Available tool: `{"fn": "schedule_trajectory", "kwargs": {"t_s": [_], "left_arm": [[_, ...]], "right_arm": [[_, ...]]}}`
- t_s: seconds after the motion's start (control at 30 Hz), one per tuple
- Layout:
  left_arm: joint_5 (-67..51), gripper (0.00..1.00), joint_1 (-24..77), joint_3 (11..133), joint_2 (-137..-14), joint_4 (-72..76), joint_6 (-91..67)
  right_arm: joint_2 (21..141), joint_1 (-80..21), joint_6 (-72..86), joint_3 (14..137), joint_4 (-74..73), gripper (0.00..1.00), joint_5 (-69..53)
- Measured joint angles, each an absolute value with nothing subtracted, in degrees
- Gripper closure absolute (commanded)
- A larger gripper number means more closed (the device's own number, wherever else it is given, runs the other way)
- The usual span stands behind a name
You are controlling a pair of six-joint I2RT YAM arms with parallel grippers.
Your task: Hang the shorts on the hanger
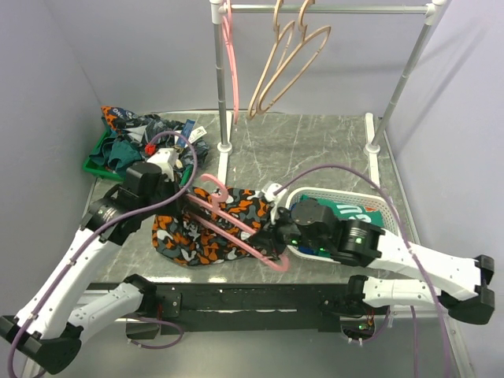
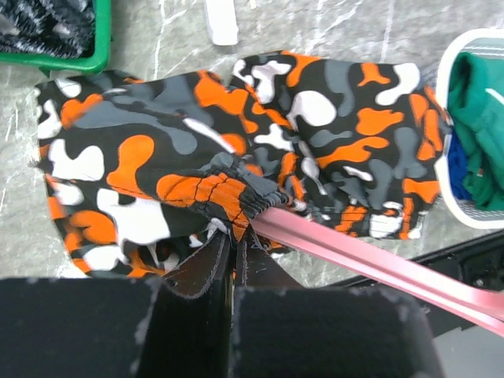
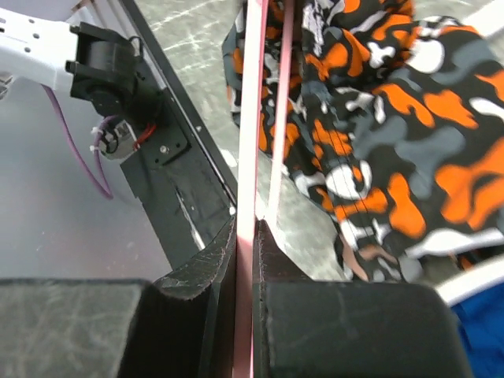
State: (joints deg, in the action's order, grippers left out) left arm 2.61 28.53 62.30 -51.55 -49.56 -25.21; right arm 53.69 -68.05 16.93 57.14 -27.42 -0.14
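The camouflage shorts (image 1: 206, 228) lie bunched on the marble table between the two arms. The pink hanger (image 1: 236, 224) lies tilted over them, hook toward the left arm; one bar runs into the shorts' waistband (image 2: 236, 189). My left gripper (image 2: 235, 236) is shut on the elastic waistband of the shorts, right where the pink bar (image 2: 370, 264) enters it. My right gripper (image 3: 246, 224) is shut on the hanger's bar (image 3: 252, 118), at its lower right corner (image 1: 276, 258). The shorts (image 3: 378, 134) show to the right of that bar.
A white basket (image 1: 378, 206) with a green jersey (image 2: 480, 118) sits right of the shorts. A green bin (image 1: 98, 157) of dark clothes stands at back left. A rail (image 1: 331, 9) at the back carries beige hangers (image 1: 287, 59) and a pink one (image 1: 231, 55).
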Motion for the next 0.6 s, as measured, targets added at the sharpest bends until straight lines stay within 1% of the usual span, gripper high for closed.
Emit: {"fn": "schedule_trajectory", "kwargs": {"t_s": [0.1,0.13,0.2,0.27,0.3,0.33,0.43,0.53,0.6], "left_arm": [[1.30,0.96,28.53,62.70,-50.19,-49.91,-24.67],[0.78,0.93,28.53,62.70,-49.67,-50.24,-24.62],[-0.45,0.90,28.53,62.70,-48.80,-50.46,-24.58],[-2.00,0.84,28.53,62.54,-47.99,-50.02,-24.47],[-2.68,0.79,28.53,62.26,-47.57,-49.54,-24.38],[-3.38,0.70,28.53,61.98,-47.20,-49.23,-24.23],[-4.36,0.49,28.53,61.58,-46.70,-49.04,-23.49],[-3.60,0.34,28.32,61.14,-46.00,-49.28,-22.41],[-2.55,0.30,27.99,61.10,-45.25,-49.63,-21.78]], "right_arm": [[56.27,-68.10,16.51,54.37,-21.12,1.00,-1.26],[57.21,-68.07,16.36,53.28,-18.83,1.00,-1.41],[59.00,-68.03,16.14,50.92,-14.46,1.00,-1.78],[60.16,-67.94,15.94,48.64,-11.35,1.00,-2.35],[60.93,-67.94,15.90,47.70,-9.82,1.00,-2.90],[61.76,-67.99,15.79,46.83,-7.94,1.00,-3.46],[63.72,-67.99,15.81,44.51,-2.39,1.00,-4.75],[64.47,-67.94,16.16,42.96,0.36,1.00,-5.82],[64.53,-67.75,16.38,42.72,0.86,1.00,-6.26]]}}
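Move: The left hand still pinches the waistband of the shorts, with the hanger's left end tucked in right beside its fingers. The hanger's hook stands about 8 cm to its right and 4 cm ahead, some 3 cm higher, and the body of the shorts is centred about 5 cm to its right, some 18 cm below. The right hand already grips the hanger's right part; from it the waistband is some 24 cm to the left and 10 cm ahead, about level, and the white basket's middle 24 cm to the right, 8 cm ahead, 20 cm lower. The right hand keeps its grip and carries the hanger down about 7 cm and left about 6 cm towards the waistband, feeding its left end in, with hardly any wrist turn. Meanwhile the left hand draws back about 2 cm and up nearly as much, turning slightly clockwise, then spreads its fingers well open and ends its pinch on the waistband. ##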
